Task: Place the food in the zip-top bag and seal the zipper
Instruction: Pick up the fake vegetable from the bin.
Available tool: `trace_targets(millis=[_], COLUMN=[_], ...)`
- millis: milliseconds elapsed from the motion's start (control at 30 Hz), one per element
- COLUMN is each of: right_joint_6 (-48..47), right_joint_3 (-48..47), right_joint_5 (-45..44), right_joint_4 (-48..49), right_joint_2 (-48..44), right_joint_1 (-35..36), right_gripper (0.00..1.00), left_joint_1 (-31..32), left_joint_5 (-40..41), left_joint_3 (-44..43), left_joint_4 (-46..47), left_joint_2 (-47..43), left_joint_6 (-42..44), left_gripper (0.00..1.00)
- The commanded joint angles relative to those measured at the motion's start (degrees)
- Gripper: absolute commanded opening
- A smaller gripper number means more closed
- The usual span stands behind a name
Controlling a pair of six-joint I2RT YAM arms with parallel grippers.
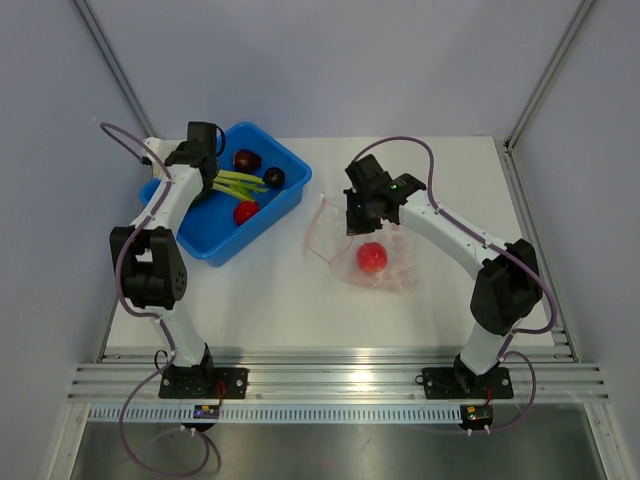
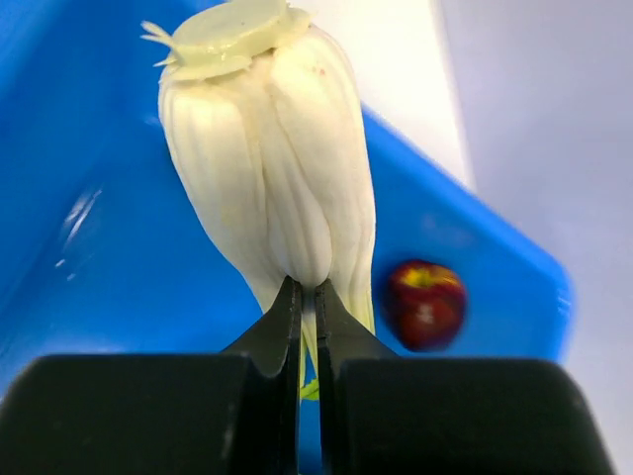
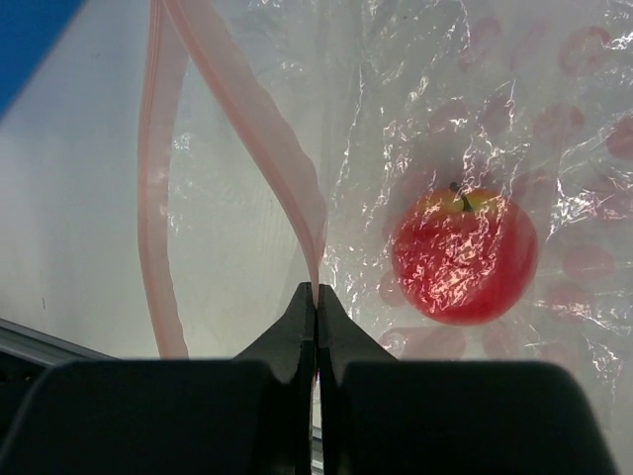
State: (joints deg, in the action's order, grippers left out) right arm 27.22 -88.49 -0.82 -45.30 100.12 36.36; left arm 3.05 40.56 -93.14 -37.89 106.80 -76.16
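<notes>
My left gripper (image 2: 307,292) is shut on the pale yellow-green stalk (image 2: 267,168), near its thick root end, inside the blue bin (image 1: 222,240). In the top view this gripper (image 1: 212,183) is over the bin's left half, next to the stalk (image 1: 240,183). A dark red fruit (image 2: 425,302) lies beyond it. My right gripper (image 3: 316,292) is shut on the pink-red zipper (image 3: 247,119) and holds the mouth of the zip-top bag (image 1: 385,270) open. One red fruit (image 3: 465,255) lies inside the bag, under the crinkly plastic.
The bin also holds two dark maroon fruits (image 1: 247,159) (image 1: 273,177) and a red fruit (image 1: 246,212). It stands at the table's back left, and the bag lies to its right. A metal rail (image 1: 330,380) runs along the near edge.
</notes>
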Motion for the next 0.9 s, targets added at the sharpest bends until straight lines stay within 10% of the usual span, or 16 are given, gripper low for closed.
trace_targets(millis=[0, 400, 867], right_joint_6=[0.6, 1.6, 3.9], right_joint_3=[-0.3, -1.4, -5.1], right_joint_5=[-0.1, -0.4, 4.0], right_joint_4=[0.5, 1.8, 3.4], right_joint_2=[-3.9, -5.1, -6.7], right_joint_1=[-0.4, -0.4, -0.3], right_gripper=[0.01, 0.00, 0.00], left_joint_1=[1.1, 1.1, 0.6], left_joint_5=[3.7, -7.9, -31.6], left_joint_3=[2.3, 0.2, -4.5], left_joint_4=[19.7, 34.5, 21.8], left_joint_2=[-7.1, -12.4, -22.9], left_joint_6=[15.3, 39.6, 43.8], left_gripper=[0.00, 0.00, 0.00])
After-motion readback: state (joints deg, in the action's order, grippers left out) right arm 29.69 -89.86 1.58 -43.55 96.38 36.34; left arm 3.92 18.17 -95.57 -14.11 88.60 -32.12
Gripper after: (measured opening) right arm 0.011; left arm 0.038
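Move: My left hand already pinches the leek near its root end over the bin. The bag's open mouth, its destination, is roughly 33 cm to the right, 15 cm back and a little lower. In the bin, some 14 cm below, the cucumber lies 6 cm right and 7 back, the red tomato 16 right and 11 back, the dark red apple 16 right and level. From my right hand the mouth is about 5 cm left, 1 cm ahead and slightly lower. I haul the leek steeply up over the bin, some 22 cm, with my left fingers staying shut near its root end. The hand first drifts a few centimetres forward, then draws back and slides about 5 cm right, while the wrist swings clockwise nearly 40 degrees and tips its fingers upward. My right hand keeps its pinch on the bag's edge and rises about 4 cm. ##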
